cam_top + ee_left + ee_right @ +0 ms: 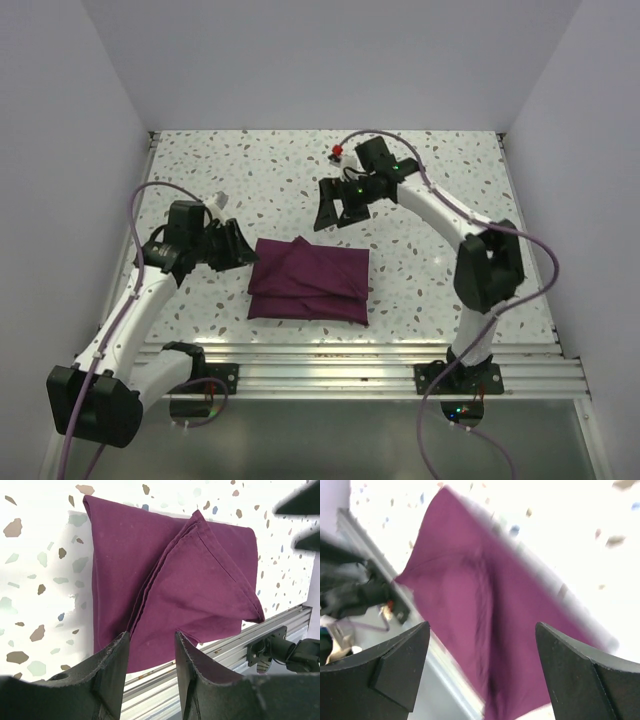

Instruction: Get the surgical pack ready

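The surgical pack (310, 280) lies as a folded deep-maroon cloth bundle near the table's front edge; whatever it wraps is hidden. The left wrist view shows its overlapping folds (180, 575), and it is blurred in the right wrist view (485, 620). My left gripper (240, 247) hovers just left of the bundle, jaws open with nothing between them (151, 642). Behind the bundle, raised off the table, my right gripper (335, 212) stands wide open and holds nothing (482, 627).
A small red and white part (337, 152) sits on my right gripper's wrist, above the speckled table (430, 180). Aluminium rails (330, 360) run along the near edge. White walls enclose the left, back and right sides.
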`<state>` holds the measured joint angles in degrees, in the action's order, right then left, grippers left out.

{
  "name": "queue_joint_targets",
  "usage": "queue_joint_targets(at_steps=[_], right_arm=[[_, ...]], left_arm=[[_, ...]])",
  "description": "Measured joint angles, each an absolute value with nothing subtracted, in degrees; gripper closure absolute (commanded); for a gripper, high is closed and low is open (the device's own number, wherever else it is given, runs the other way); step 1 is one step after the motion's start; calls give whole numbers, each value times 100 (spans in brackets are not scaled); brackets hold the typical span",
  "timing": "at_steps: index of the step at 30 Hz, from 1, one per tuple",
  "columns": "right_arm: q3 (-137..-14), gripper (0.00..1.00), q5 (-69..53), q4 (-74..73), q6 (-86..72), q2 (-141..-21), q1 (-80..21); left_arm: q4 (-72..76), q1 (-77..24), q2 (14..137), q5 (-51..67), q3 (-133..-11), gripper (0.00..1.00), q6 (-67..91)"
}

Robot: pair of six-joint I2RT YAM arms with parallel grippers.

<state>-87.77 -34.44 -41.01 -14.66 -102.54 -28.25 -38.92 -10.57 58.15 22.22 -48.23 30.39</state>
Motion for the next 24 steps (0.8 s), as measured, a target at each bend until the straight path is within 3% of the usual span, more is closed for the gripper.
queue_joint_targets(at_steps=[6,17,23,24], right_arm=[[-10154,14,-3535,-4274,-1135,-11952,-2869],[-10230,24,-3739,-4368,-1085,-12145,-3642],[-10228,34,-3798,-4322,-1066,-12197,-3756],[-10230,39,-3809,-4322,-1050,-12230,-3754]], left_arm=[[-3903,-1057,5813,2228,-4823,55,3026],[-3918,-1057,5666,2285,-4823,55,2915],[-3918,-1057,5666,2340,-4821,55,2891],[-3918,-1057,5666,2342,-4821,55,2888]])
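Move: From the right gripper, the raised point of the cloth's top flap is about 9 cm to the left, roughly level fore and aft, and some 9 cm below. The cloth's far right corner is about 7 cm right and 2 cm back; the far left corner is 19 cm left and level. The flap's right corner lies some 15 cm back and 6 cm right. From the left gripper, the flap point is about 9 cm forward and 12 cm right. Sweep the right gripper about 8 cm left and lower it some 6 cm to the flap's point, sinking early while it swings out about 4 cm forward, then drawing back as it travels left. Turn it about 15 degrees counter-clockwise and narrow the wide-open fingers partway, keeping them apart astride the folded edge near the point. ##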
